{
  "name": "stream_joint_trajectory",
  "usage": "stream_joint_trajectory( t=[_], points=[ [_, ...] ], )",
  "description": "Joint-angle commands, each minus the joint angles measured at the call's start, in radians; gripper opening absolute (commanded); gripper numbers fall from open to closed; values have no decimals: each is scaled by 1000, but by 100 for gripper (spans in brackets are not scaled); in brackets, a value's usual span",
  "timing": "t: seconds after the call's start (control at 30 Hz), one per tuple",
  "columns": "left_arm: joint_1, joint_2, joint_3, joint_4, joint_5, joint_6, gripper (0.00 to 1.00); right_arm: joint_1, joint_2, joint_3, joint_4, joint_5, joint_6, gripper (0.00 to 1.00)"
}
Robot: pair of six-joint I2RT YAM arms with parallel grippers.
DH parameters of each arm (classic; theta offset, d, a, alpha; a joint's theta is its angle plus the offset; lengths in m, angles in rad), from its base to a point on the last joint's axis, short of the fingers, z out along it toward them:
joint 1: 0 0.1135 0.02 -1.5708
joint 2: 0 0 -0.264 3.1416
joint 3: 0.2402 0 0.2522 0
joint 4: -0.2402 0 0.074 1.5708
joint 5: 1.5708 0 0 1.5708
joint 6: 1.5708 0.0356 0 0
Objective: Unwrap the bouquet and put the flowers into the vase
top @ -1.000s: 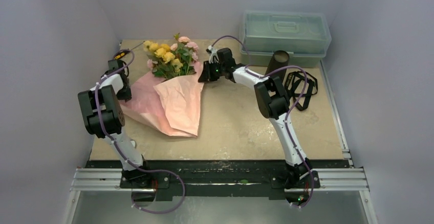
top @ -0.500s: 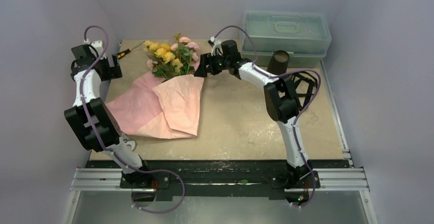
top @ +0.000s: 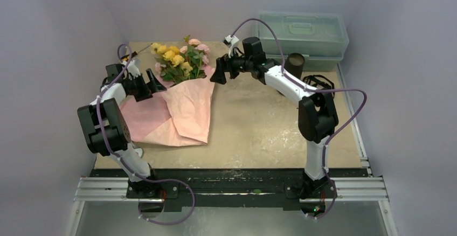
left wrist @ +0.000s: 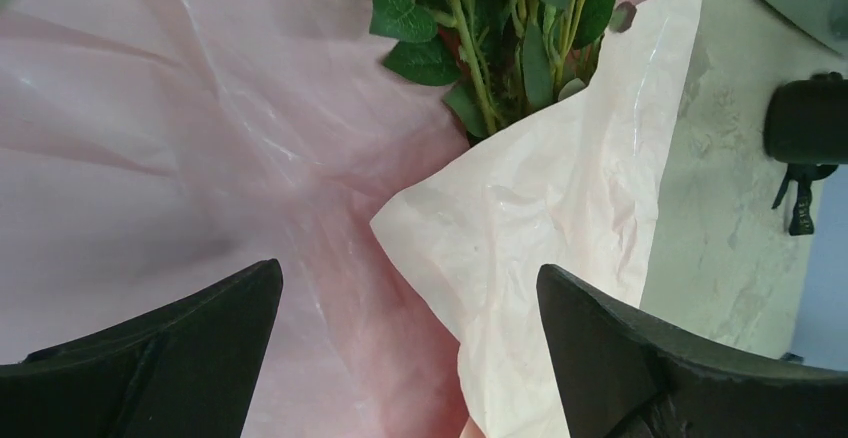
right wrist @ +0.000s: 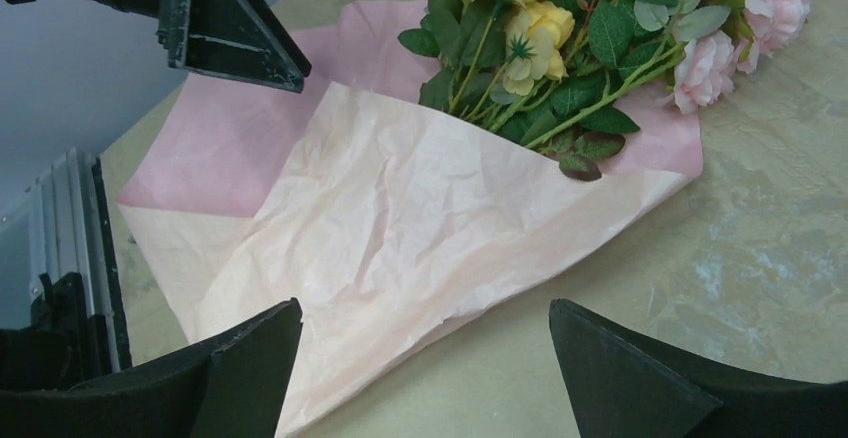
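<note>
The bouquet (top: 180, 85) lies at the back left of the table, its pale pink paper (right wrist: 400, 218) spread open on the left and one flap still folded over the stems. The flowers (right wrist: 560, 28), yellow and peach-pink with green leaves, stick out of the top. My left gripper (top: 151, 84) is open just left of the leaves, above the flat pink sheet (left wrist: 150, 138), holding nothing. My right gripper (top: 217, 74) is open to the right of the blooms, over the paper's edge and bare table. The dark vase (top: 295, 63) stands upright at the back right, behind the right arm.
A translucent grey-green lidded box (top: 300, 31) sits against the back wall behind the vase. A loose black ribbon (top: 323, 80) lies on the table near the vase, partly under the right arm. Walls close in left, back and right.
Both grippers have opened. The left arm swung out to the far left, drawing the pink sheet flat, then came back beside the leaves. The right gripper lifted well off the paper's right edge.
</note>
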Motion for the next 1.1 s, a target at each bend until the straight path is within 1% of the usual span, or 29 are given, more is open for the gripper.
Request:
stream_joint_trajectory(
  t=[0.0, 0.1, 0.13, 0.23, 0.3, 0.4, 0.47, 0.53, 0.6, 0.73, 0.8, 1.0, 1.07],
  points=[
    [-22, 45, -59, 145, 55, -108, 100, -4, -78, -38, -69, 4, -112, 98],
    [-26, 87, -90, 206, 92, -147, 99, -7, -107, -70, -77, 19, -113, 98],
    [-28, 96, -99, 228, 105, -162, 96, -9, -115, -78, -80, 24, -128, 98],
    [-42, 112, -116, 271, 130, -196, 83, -15, -128, -87, -95, 34, -148, 98],
    [-52, 116, -121, 284, 143, -210, 69, -23, -133, -86, -105, 34, -153, 98],
    [-71, 115, -119, 295, 172, -235, 39, -40, -137, -74, -119, 37, -156, 98],
    [-83, 97, -114, 293, 189, -244, 23, -53, -138, -62, -131, 37, -158, 98],
    [-97, 66, -109, 288, 199, -254, 12, -64, -145, -52, -144, 37, -162, 98],
    [-117, 35, -95, 276, 215, -261, 4, -75, -156, -49, -152, 35, -169, 98],
    [-171, -26, -57, 270, 242, -281, 3, -93, -180, -40, -182, 30, -189, 98],
    [-212, -44, -27, 273, 247, -285, 0, -102, -190, -43, -192, 29, -188, 98],
    [-352, -22, 40, 336, 255, -345, 0, -132, -228, -58, -206, 17, -167, 98],
    [-419, 0, 53, 392, 253, -361, 0, -141, -246, -58, -215, 19, -166, 98]
  ],
)
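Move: The free corner of the wrapper's peach flap lies about 5 cm below the left hand and 4 cm to its right, level with it fore and aft. From that hand the leafy stems are some 4 cm ahead and 13 cm right, 6 cm lower; the flower heads are roughly 12 cm ahead and 11 cm right, 5 cm down. From the right hand, the flap corner lies about 22 cm left, 8 cm back and 15 cm below. The left fingers pinch the flap's free corner, shutting on it after a dip of about 5 cm with a slight drift right, then carry it right across the stems, some 17 cm sideways in all, rising steeply and turning the hand about 20 degrees clockwise. The right hand, open and empty, first eases back 2 cm, then clears off about 9 cm right, rising at the end. ##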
